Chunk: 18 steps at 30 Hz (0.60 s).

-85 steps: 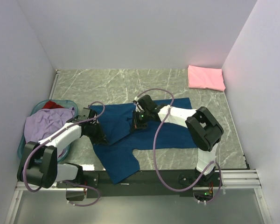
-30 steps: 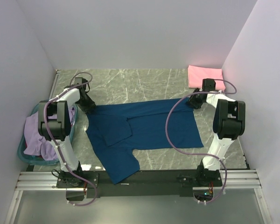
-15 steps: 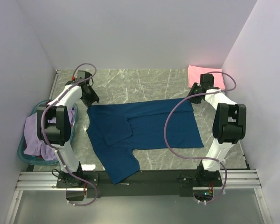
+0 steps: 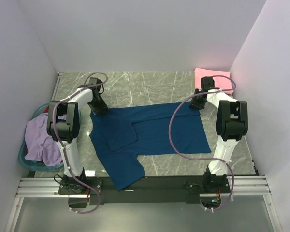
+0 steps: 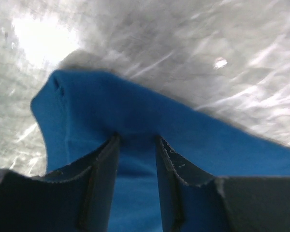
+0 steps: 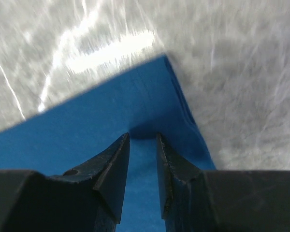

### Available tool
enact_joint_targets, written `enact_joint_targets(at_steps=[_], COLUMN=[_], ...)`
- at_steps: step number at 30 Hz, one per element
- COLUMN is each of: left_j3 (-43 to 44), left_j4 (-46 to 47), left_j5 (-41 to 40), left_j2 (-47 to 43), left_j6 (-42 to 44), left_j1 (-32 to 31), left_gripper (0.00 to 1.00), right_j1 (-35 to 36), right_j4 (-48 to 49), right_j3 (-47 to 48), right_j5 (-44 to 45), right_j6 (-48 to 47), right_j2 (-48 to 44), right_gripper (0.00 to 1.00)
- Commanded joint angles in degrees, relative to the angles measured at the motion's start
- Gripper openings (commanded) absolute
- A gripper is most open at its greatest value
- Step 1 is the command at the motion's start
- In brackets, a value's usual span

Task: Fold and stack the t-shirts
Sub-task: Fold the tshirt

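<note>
A navy blue t-shirt point(image 4: 150, 133) lies spread flat in the middle of the table, one sleeve hanging toward the near edge. My left gripper point(image 4: 100, 110) is at its far left corner and my right gripper point(image 4: 197, 104) at its far right corner. In the left wrist view the left gripper point(image 5: 135, 137) is open, its tips resting on the blue cloth point(image 5: 135, 106) close to the edge. The right gripper point(image 6: 143, 136) is also open, tips down on the cloth corner point(image 6: 150, 96), a narrow gap between them. A folded pink t-shirt point(image 4: 213, 79) lies at the far right. A lavender t-shirt point(image 4: 38, 137) is in the basket.
A teal basket point(image 4: 23, 157) stands at the left edge of the table, beside the left arm. White walls close in the table at the back and on both sides. The metal rail with the arm bases runs along the near edge.
The shirt still lies spread out. Half a second ago both grippers hung just beyond its far edge; now they are back down on the two far corners.
</note>
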Motion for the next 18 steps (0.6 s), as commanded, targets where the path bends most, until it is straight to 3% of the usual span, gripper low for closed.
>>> enact_joint_targets(at_steps=[1, 18], left_j3=[4.36, 25.36], left_j4=[-0.49, -3.84], left_j5=[-1.22, 2.55], left_j2=[3.00, 20.67], left_j6=[0.78, -0.09], left_j1=[-0.07, 0.11], left_gripper=[0.42, 0.44], right_j1=[0.22, -1.18], right_j4=[-2.24, -13.58], right_j3=[3.56, 30.62], right_j5=[1.97, 2.68], right_j6=[-0.37, -0.10], right_j2=[1.95, 18.30], right_gripper=[0.36, 0.37])
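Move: Both hands rest on the blue t-shirt's far edge. Its far left corner is about 7 cm left and 1 cm ahead of the left fingertips, and its far right corner some 4 cm ahead and 4 cm right of the right ones, both at tip height. The folded pink t-shirt's middle is roughly 20 cm ahead and 10 cm right of the right hand; the bin lies about 18 cm back and 33 cm left of the left hand. With partly open fingertips already down on the cloth just inside its far corners, both hands push straight forward together, level along the table, by about 8 cm on the left and 7 on the right, dragging the blue t-shirt with them. The wrists hardly turn and the fingers keep their gap, tips staying on the cloth as the right hand closes in on the pink t-shirt. ##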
